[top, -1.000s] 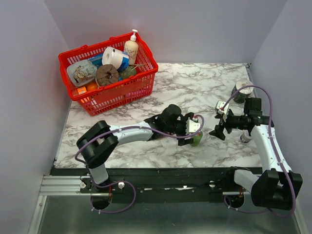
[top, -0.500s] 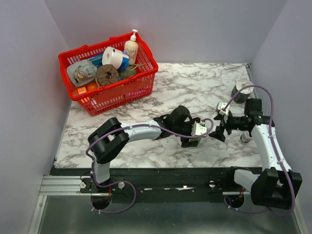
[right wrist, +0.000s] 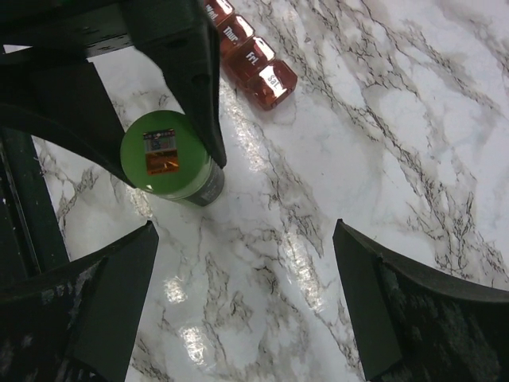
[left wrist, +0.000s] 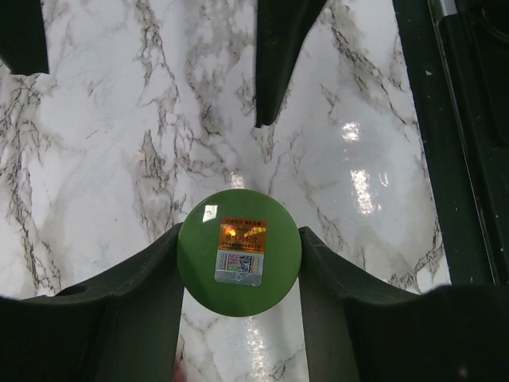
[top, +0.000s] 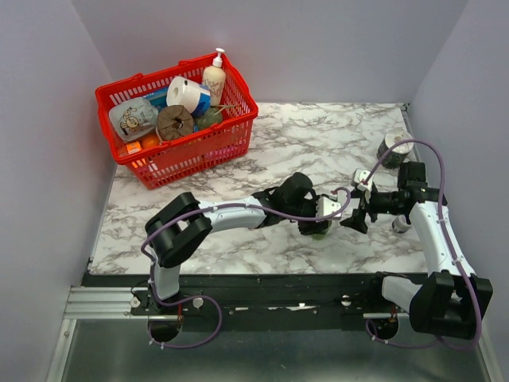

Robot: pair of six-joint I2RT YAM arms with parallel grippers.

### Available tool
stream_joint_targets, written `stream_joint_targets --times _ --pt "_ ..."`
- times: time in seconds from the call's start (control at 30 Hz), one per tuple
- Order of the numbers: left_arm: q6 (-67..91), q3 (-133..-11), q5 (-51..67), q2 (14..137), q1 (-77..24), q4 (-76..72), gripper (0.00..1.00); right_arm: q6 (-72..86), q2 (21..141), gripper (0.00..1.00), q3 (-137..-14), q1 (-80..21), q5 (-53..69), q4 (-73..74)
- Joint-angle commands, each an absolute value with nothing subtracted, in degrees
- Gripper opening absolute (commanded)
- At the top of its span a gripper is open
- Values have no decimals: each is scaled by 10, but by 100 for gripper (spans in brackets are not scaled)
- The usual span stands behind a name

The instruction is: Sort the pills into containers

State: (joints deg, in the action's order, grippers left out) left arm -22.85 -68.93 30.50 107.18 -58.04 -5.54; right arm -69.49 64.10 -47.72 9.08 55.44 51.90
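Observation:
A small bottle with a round green lid (left wrist: pixel 238 251) stands upright on the marble table. My left gripper (left wrist: pixel 240 232) is shut on it, one finger against each side of the lid. The overhead view has the same bottle (top: pixel 320 228) at the table's front middle under the left gripper (top: pixel 318 223). The containers (right wrist: pixel 253 56), a dark red-brown strip with day labels, lie just beyond the bottle (right wrist: pixel 165 159) in the right wrist view. My right gripper (right wrist: pixel 245 227) stands open over bare marble, right of the bottle, holding nothing. No loose pills show.
A red mesh basket (top: pixel 231 131) full of household items sits at the back left. A dark jar (top: pixel 393 148) stands at the back right and a small pale object (top: pixel 402 225) lies by the right arm. The table's black front rail (left wrist: pixel 449 159) runs close to the bottle.
The left arm has reached further right and its jaws have closed in from wide open onto the green-lidded bottle. The right gripper has barely shifted and stays open.

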Motion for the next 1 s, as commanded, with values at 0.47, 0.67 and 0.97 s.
stream_joint_targets --times 0.47,0.67,0.97 --pt "214 -560 134 803 -548 -158 0 -991 758 91 -594 1 811 771" --pt "249 -530 84 759 -547 -199 0 -666 700 100 -572 -69 771 507" --pt "290 -501 42 726 -546 -257 0 -343 660 94 -510 -146 672 257"
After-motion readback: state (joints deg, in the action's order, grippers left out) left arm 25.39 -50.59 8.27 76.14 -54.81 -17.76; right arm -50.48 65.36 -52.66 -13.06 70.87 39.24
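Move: The green bottle stands on the table, already gripped by the left fingers, its middle about 2 cm below that hand's point. From the right gripper, empty and wide open, it is roughly 10 cm left, 3 cm back and 6 cm lower. From the bottle, the red pill organizer's middle lies some 20 cm left and 6 cm farther out. A white bottle stands about 17 cm right of the right gripper, roughly level with it and 8 cm lower. Keep the left grip on the green bottle and lift it off the table, about 15 cm up and 8 cm to the left, swinging the fingers counter-clockwise and levelling them. Meanwhile bring the right gripper some 12 cm left, rising 7 cm and drawing back a little, fingers levelling and staying wide open, up to the free lower part of the bottle without closing on it. ##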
